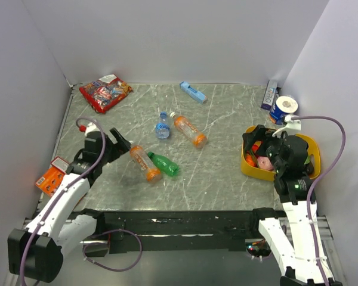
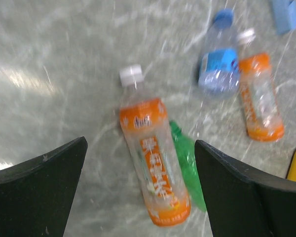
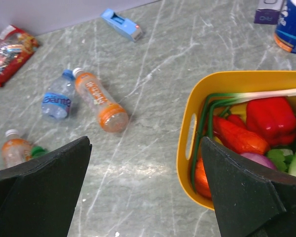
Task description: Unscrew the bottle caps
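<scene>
Four bottles lie on their sides on the grey marble table. The near orange bottle with a white cap lies against the green bottle. The clear blue-label bottle and the far orange bottle lie behind them. My left gripper is open and empty, just above and left of the near orange bottle, which lies between its fingers in the left wrist view. My right gripper is open and empty over the left rim of the yellow basket.
The yellow basket holds toy vegetables at the right. A red snack bag and a flat blue box lie at the back. A white-and-blue can and a purple box stand at the back right. An orange box lies at the left edge.
</scene>
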Controlling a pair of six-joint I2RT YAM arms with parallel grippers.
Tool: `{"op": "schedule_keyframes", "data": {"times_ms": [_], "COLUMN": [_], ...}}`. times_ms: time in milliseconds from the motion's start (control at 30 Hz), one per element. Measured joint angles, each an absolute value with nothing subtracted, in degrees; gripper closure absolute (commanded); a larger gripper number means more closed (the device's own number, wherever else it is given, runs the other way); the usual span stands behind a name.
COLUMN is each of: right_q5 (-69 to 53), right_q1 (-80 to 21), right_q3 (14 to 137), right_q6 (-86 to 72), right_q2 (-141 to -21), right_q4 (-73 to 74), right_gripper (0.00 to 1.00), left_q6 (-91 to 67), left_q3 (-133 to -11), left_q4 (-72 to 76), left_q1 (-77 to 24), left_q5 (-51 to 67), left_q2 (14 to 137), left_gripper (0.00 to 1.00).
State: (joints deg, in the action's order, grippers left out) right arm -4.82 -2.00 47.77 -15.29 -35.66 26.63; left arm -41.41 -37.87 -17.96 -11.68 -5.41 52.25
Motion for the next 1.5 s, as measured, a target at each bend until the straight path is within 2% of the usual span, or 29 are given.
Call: {"op": "schedule_keyframes", "data": {"times_ms": [233,567,667,767,900,1067,1100,1167,1367,1500], "right_q5": [-7.33,-8.58,-8.67,-8.69,-9.15,-9.80,-9.89,-10.07,-10.13,-10.33], "right_q1": [-2.00,-2.00,-2.02,-2.00,-2.02,-2.00,-2.02,-2.02,-2.02,-2.00], "right_q3": [47.75,47.22,47.22,47.11,46.35,45.89,45.74,45.69,45.71,45.76], "right_q6": [-16.62,-17.34,-17.34,-17.37,-17.65,-18.11,-18.17,-18.20,-18.17,-18.22], "right_q2": [-35.33,-33.82,-33.87,-33.80,-33.76,-33.89,-33.91,-34.00,-33.85,-33.41], "right_q4": [26.68,26.65,26.70,26.65,26.74,26.63,26.65,26.72,27.24,28.27], "right_gripper": [0.00,0.00,0.00,0.01,0.01,0.00,0.00,0.01,0.00,0.00], "left_q6": [-50.70,-59.33,-60.84,-62.00,-62.78,-62.85,-62.83,-62.78,-60.84,-58.13], "left_q3": [-33.67,-26.98,-26.22,-24.86,-24.43,-23.92,-23.73,-23.64,-21.63,-18.61], "left_q4": [-18.15,-9.04,-5.87,-2.20,1.37,5.10,5.98,7.16,11.25,8.62], "left_q1": [-16.08,-22.26,-23.09,-23.55,-24.03,-25.02,-25.12,-25.23,-25.32,-25.32], "left_q5": [-5.67,-1.69,-0.64,0.19,0.60,0.34,0.08,-0.56,-2.68,-4.64], "left_q2": [55.44,62.26,64.84,66.70,69.04,70.67,71.00,71.90,70.83,59.81], "left_gripper": [0.04,0.04,0.01,0.07,0.20,0.29,0.34,0.37,0.41,0.42]}}
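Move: To the left hand's right, about 10 cm over, barely 1 cm back and some 12 cm below, lies the nearer orange bottle, its cap pointing forward and left. The green bottle lies right beside it, about 20 cm right of the hand and 2 cm back; the water bottle is roughly 19 cm ahead and 19 cm right. From the right hand, the nearer orange bottle lies some 48 cm left, 3 cm ahead and 24 cm down. Swooping down about 11 cm and right nearly 10 cm, drawing back slightly at first, the left hand comes onto the nearer orange bottle, its fingers tipping down and its left side dipping by some 15 degrees each. The wide-open fingers close around the lower half of the body and grip it, then the hand lifts about 3 cm, easing left as the fingers tip back up. ##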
